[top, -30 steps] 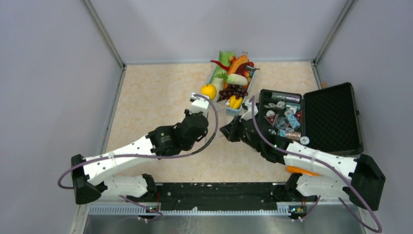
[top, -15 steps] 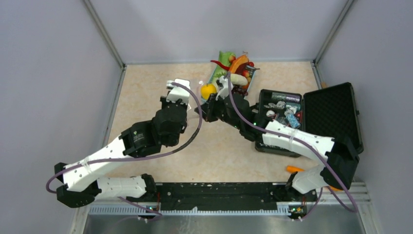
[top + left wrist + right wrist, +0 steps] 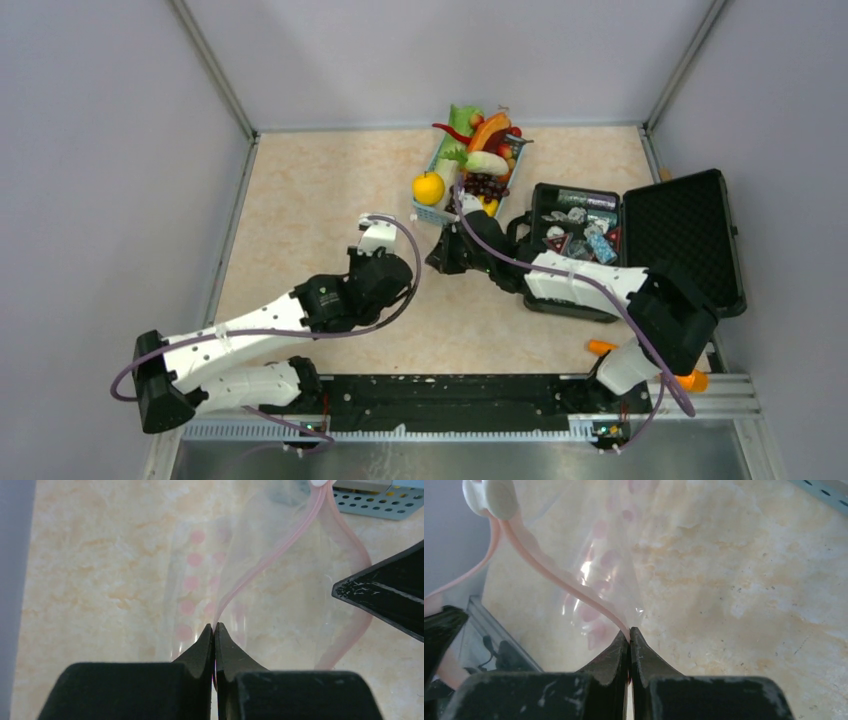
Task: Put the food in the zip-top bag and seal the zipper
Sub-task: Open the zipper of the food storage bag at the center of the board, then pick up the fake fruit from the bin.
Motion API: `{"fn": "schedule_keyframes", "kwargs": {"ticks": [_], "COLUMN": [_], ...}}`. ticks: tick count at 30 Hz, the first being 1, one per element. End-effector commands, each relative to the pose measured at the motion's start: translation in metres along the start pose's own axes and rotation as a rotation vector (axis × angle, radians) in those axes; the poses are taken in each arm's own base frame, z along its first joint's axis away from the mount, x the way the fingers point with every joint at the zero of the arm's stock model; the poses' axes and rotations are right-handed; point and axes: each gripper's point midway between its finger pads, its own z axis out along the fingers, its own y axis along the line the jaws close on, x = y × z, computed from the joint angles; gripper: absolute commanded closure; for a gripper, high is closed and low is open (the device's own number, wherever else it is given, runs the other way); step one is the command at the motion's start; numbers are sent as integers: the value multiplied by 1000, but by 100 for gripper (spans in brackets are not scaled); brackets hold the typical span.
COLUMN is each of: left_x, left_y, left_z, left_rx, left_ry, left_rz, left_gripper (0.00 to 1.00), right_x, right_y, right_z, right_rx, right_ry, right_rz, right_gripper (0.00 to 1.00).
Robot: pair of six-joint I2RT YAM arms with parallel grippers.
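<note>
The clear zip-top bag (image 3: 200,570) with pink dots hangs over the table between my two grippers, its mouth pulled open. In the left wrist view my left gripper (image 3: 214,626) is shut on the pink zipper (image 3: 260,570) strip. My right gripper (image 3: 629,630) is shut on the opposite zipper (image 3: 549,565) strip, near the white slider (image 3: 491,497). From above, the left gripper (image 3: 378,240) and right gripper (image 3: 436,260) face each other just in front of the basket. The food lies piled in the basket: yellow fruit (image 3: 428,187), grapes (image 3: 485,185), a long orange piece (image 3: 487,130), a red chili (image 3: 450,130).
The blue slatted basket (image 3: 430,212) stands at the back middle of the table. An open black case (image 3: 680,240) with shiny packets lies to its right. A small orange object (image 3: 600,348) lies by the right arm's base.
Both grippers have moved lower over the table, still shut on the bag. The left arm has moved a little toward the near edge.
</note>
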Motion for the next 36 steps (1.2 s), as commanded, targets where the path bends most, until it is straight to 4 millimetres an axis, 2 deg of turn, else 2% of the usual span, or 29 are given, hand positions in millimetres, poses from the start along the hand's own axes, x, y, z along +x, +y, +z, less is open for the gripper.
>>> {"fn": "schedule_keyframes", "kwargs": {"ticks": [1, 6, 8, 9, 13, 17, 20, 22, 24, 28, 33, 36], "left_x": [1, -2, -1, 0, 6, 8, 9, 9, 10, 9, 4, 4], "left_y": [-17, -22, -23, -24, -25, -27, -29, -29, -26, -29, -45, -52], "left_z": [5, 15, 19, 20, 24, 25, 26, 25, 24, 21, 14, 13], "left_rx": [83, 119, 128, 131, 132, 151, 172, 176, 170, 223, 336, 374], "left_ry": [7, 14, 18, 23, 38, 39, 41, 43, 38, 22, 14, 18], "left_rz": [-227, -254, -265, -269, -278, -292, -291, -290, -304, -330, -293, -268], "left_gripper": [100, 100, 100, 100, 100, 100, 100, 100, 100, 100, 100, 100], "right_x": [-21, -26, -27, -27, -35, -69, -102, -120, -132, -147, -156, -159], "right_y": [19, 17, 18, 18, 25, 17, -8, -29, -44, -65, -64, -51], "right_z": [-7, -15, -19, -21, -42, -75, -101, -112, -116, -115, -93, -68], "right_rx": [-64, -21, -19, -19, -55, 0, 101, 148, 171, 227, 168, 89], "right_ry": [-47, -10, -6, -5, -53, -225, -378, -414, -417, -429, -397, -360], "right_rz": [-23, -91, -104, -108, -98, -90, -69, -42, -29, -47, -13, -20], "right_gripper": [99, 82, 68, 65, 59, 59, 57, 52, 52, 52, 52, 41]}}
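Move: Both hands still pinch opposite rims of the bag's mouth. From the right hand, the yellow pepper in the basket is about 16 cm ahead, 12 cm to the right and 8 cm lower. The grapes lie some 4 cm beyond the pepper; the yellow apple is roughly 21 cm ahead, in line with the hand; the case handle is 10 cm ahead and 20 cm right. From the left hand, the pepper is about 18 cm ahead, 21 cm right and 15 cm below. The right fingers let go of the bag rim, opening about halfway almost in place. That hand then rises some 12 cm and swings about 14 cm right and 8 cm forward towards the basket's near right corner, turning some 20 degrees clockwise and sinking again slightly at the end. The left hand keeps its pinch on the bag, easing 3 cm down and 3 cm right while rolling its left side down about 20 degrees. ##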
